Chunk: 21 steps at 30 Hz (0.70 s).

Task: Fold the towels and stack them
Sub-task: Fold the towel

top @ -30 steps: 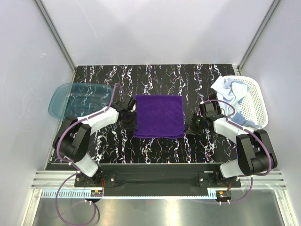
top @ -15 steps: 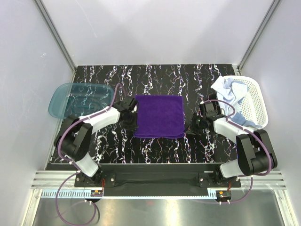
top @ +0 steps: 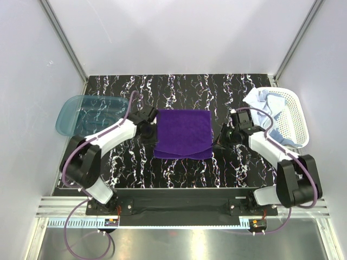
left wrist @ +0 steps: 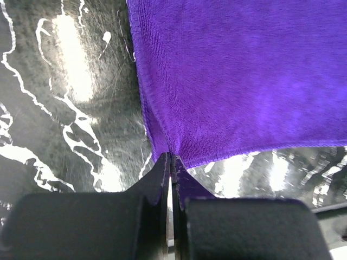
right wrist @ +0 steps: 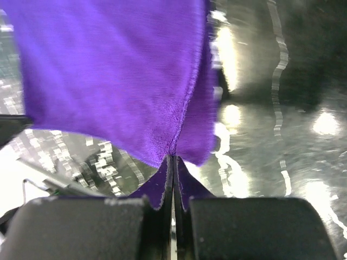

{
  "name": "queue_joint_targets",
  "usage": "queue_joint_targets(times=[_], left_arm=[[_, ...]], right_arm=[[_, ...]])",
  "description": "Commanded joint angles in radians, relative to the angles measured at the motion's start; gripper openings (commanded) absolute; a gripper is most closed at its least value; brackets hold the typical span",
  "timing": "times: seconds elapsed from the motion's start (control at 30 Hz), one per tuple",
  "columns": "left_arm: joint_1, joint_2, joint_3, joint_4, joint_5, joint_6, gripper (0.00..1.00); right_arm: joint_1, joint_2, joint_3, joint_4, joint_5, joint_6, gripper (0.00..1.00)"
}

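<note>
The purple towel [top: 183,134] lies spread on the black marbled table between my two arms. My left gripper [top: 154,138] is shut on its left edge near the front corner; the left wrist view shows the cloth [left wrist: 238,76] pinched at the fingertips [left wrist: 171,158]. My right gripper [top: 215,145] is shut on the right edge, and in the right wrist view the cloth [right wrist: 108,70] rises from the closed tips [right wrist: 173,158]. The pinched corners are raised slightly off the table. A white towel [top: 259,103] and a light blue towel [top: 275,104] lie bunched in the basket.
A white mesh basket [top: 297,116] stands at the right edge of the table. A translucent teal tray [top: 89,114] sits at the left edge. Pale walls enclose the table on three sides.
My left gripper has shut on the purple towel's left edge. Both grippers have moved a little away from the bases, pulling the towel's near corners up.
</note>
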Motion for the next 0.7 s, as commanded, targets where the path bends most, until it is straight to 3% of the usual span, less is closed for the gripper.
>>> queue_joint_targets(times=[0.0, 0.13, 0.27, 0.67], left_arm=[[-0.003, -0.124, 0.039, -0.026, 0.041, -0.019, 0.0], [0.003, -0.177, -0.103, 0.038, 0.086, -0.036, 0.0], [0.001, -0.124, -0.211, 0.108, 0.079, -0.03, 0.0], [0.003, -0.066, -0.218, 0.116, -0.001, 0.0, 0.01]], right_arm=[[0.011, -0.098, 0.063, -0.088, -0.054, -0.001, 0.0], [0.011, -0.17, -0.104, -0.022, -0.039, 0.032, 0.0], [0.011, -0.137, -0.182, 0.06, -0.042, 0.032, 0.0], [0.011, -0.103, -0.218, 0.076, 0.035, 0.009, 0.0]])
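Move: Both hands still pinch the near corners of the purple towel's lifted upper layer. From the left hand, the lower layer's near-left corner lies some 3 cm back, 1 cm left and 5 cm below. From the right hand, its near-right corner lies about 3 cm back, level sideways and 5 cm below. The middle of the towel's far edge is roughly 16 cm ahead of the left hand, 10 cm to its right and 5 cm below. Keep both grippers shut on the towel's corners and flick them up together about 3 cm, then swing them back towards the bases and down, ending some 5 cm back and 4 cm lower than now. Ease the left hand about 2 cm left and the right hand a little right as they sink, bringing the held edge down over the lower layer's near edge. ##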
